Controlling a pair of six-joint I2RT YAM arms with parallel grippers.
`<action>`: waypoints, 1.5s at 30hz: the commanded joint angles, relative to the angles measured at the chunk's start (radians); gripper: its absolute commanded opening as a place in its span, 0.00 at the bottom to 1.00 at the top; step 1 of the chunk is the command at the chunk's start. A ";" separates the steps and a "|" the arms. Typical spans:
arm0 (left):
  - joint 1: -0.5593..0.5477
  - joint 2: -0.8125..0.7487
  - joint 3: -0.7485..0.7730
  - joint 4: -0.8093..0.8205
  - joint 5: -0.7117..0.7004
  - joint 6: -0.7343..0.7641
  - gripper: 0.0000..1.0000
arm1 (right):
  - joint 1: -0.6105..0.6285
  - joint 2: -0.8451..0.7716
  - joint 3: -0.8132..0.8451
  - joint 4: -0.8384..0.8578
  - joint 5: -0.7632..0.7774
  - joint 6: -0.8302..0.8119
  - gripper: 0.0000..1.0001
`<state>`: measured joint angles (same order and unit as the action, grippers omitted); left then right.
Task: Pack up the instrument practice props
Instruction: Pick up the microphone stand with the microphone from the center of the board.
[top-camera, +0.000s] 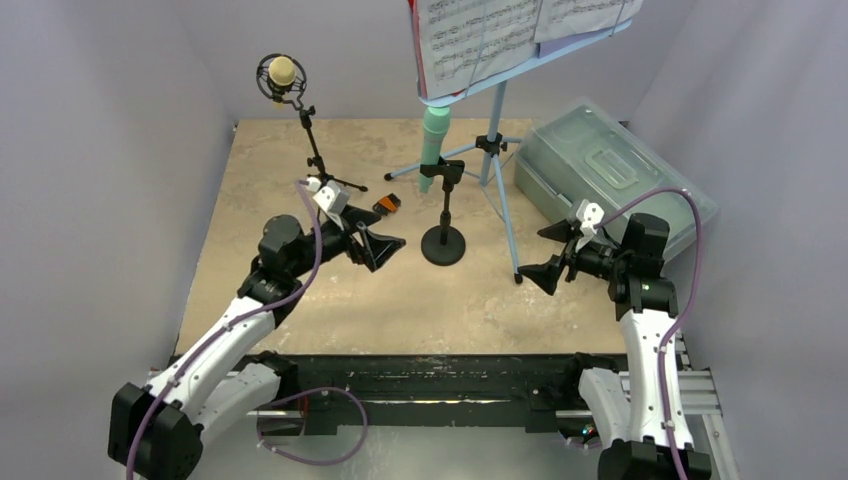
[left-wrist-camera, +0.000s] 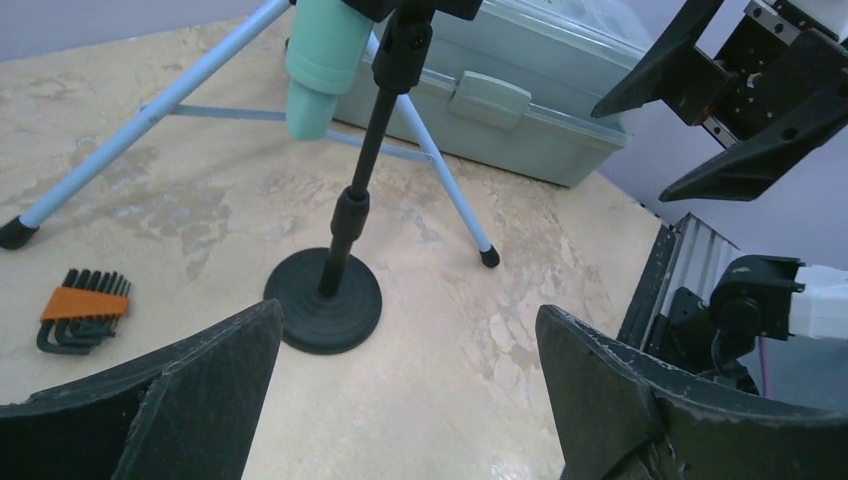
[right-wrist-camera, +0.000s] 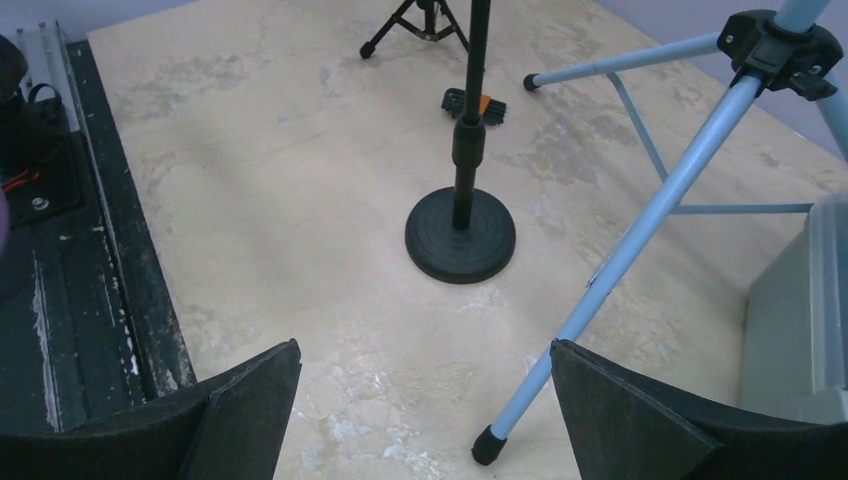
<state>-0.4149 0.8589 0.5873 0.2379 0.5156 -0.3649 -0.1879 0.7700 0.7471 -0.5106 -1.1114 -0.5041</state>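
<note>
A teal microphone (top-camera: 434, 148) (left-wrist-camera: 322, 60) sits clipped on a black round-base pole (top-camera: 444, 245) (left-wrist-camera: 323, 300) (right-wrist-camera: 461, 240) mid-table. At the back left, a beige microphone (top-camera: 282, 72) stands on a black tripod (top-camera: 322, 170) (right-wrist-camera: 415, 20). The light-blue music rack (top-camera: 497, 150) holds white music sheets (top-camera: 500, 35), and one of its legs (right-wrist-camera: 620, 270) reaches toward my right arm. My left gripper (top-camera: 388, 252) (left-wrist-camera: 408, 312) is open and empty, just left of the round base. My right gripper (top-camera: 540, 255) (right-wrist-camera: 425, 350) is open and empty, by the leg's foot.
A translucent grey-green plastic box (top-camera: 612, 175) (left-wrist-camera: 500, 110) (right-wrist-camera: 800, 320) lies shut at the right. An orange-and-black hex key set (top-camera: 388, 204) (left-wrist-camera: 82, 310) (right-wrist-camera: 480, 103) lies behind the left gripper. Walls enclose the table on three sides.
</note>
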 joint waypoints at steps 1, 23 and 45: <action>-0.004 0.097 0.032 0.372 0.066 0.034 0.98 | 0.014 -0.011 0.009 -0.057 -0.057 -0.097 0.99; -0.001 0.645 0.449 0.928 0.245 0.069 0.78 | 0.029 -0.015 0.006 -0.064 -0.054 -0.105 0.99; -0.015 0.745 0.483 0.991 0.320 -0.062 0.13 | 0.028 -0.011 0.006 -0.068 -0.057 -0.107 0.99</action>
<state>-0.4160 1.6157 1.0687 1.1782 0.8120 -0.4103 -0.1635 0.7635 0.7471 -0.5758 -1.1446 -0.5957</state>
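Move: The green microphone, upright in its clip, is about 10 cm ahead of the left hand, 9 cm to its right and 14 cm higher. The stand's round base lies some 11 cm ahead, 10 cm right and 13 cm below; the orange hex-key set is about 20 cm straight ahead, down on the table. From the idle right hand the microphone is roughly 12 cm ahead, 21 cm left and 16 cm up. Bring the left gripper up about 14 cm while reaching some 10 cm forward and 9 cm right to the microphone, tipping the fingers up about 35 degrees and swinging them a little clockwise. Settle back down 2 cm beside the handle, narrowing the wide-open fingers on the way, then pinch the green handle below its purple band from both sides. ##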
